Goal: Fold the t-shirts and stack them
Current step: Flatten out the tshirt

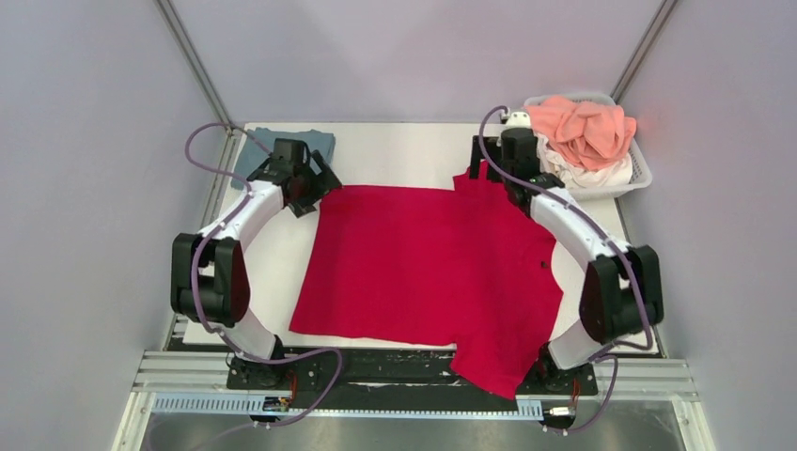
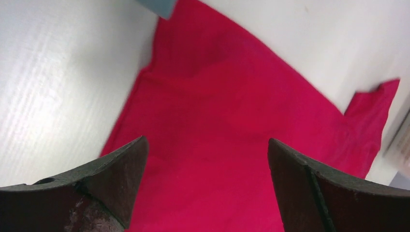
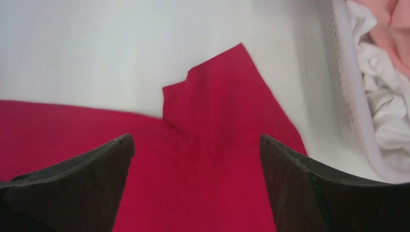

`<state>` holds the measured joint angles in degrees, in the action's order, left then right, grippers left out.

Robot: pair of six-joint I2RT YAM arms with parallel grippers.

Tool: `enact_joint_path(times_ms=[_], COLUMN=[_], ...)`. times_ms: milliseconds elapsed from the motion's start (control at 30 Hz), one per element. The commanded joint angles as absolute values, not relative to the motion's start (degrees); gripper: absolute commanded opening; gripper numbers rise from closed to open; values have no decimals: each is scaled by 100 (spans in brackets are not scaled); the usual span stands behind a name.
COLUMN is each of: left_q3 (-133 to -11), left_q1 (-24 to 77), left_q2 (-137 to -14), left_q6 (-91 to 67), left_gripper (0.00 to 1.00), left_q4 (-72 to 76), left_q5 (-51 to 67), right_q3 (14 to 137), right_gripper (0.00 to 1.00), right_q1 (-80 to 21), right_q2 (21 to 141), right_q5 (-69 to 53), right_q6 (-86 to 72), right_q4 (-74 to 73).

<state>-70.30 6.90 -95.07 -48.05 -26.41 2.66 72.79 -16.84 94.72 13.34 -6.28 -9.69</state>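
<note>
A crimson red t-shirt lies spread flat across the middle of the white table, its lower right part hanging over the near edge. My left gripper hovers open over the shirt's far left corner; in the left wrist view its jaws stand wide with only red cloth below. My right gripper is open above the far right sleeve, and nothing lies between its jaws over the red fabric. A folded blue-grey t-shirt rests at the far left corner.
A white slatted basket stands at the far right, holding a salmon pink shirt and a white shirt. Its wall is close to the right of my right gripper. Grey enclosure walls surround the table.
</note>
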Motion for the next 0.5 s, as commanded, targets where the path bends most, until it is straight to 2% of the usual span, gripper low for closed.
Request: enact_joint_path(times_ms=[0,233,467], left_q3=[-6678,-6128,-6668], left_q1=[1369,1778,1778], left_q2=[-8830,-8892,-10125], left_q6=[-4060,-3773,-3635], left_gripper=[100,100,100], left_q4=[-2579,-2451,-2376], left_q5=[180,172,560], right_q3=[6115,4946,5099], right_gripper=[100,100,100], right_q1=[-1691,-1477,-1077], right_q2=[8389,7959,8892], right_q5=[473,354,336], right_q6=[-1626,-2402,-2398], right_q4=[-1217,-1615,-1593])
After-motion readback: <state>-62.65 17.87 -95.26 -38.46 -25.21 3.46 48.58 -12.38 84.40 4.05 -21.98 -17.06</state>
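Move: The red t-shirt lies spread below both hands, its middle about 21 cm back, 23 cm right and 10 cm below the left hand, with the folded blue shirt some 7 cm ahead and 11 cm left of that hand. From the right hand, the t-shirt's middle is about 23 cm back, 13 cm left and 16 cm below; its collar opening lies 21 cm back and 19 cm right, and the laundry basket 5 cm ahead and 25 cm right. Both empty hands, fingers staying wide open, come back from the t-shirt's far edge and lower over the cloth: the right draws back about 13 cm while sinking nearly as far, tips its fingers more steeply down, and eases slightly right at the end towards the collar side. The left swings right and back some 6 cm each way, in from the far left corner, turning about 20 degrees clockwise, then stops travelling sideways and sinks about 5 cm above the shirt's left part; no contact with the cloth can be seen. ##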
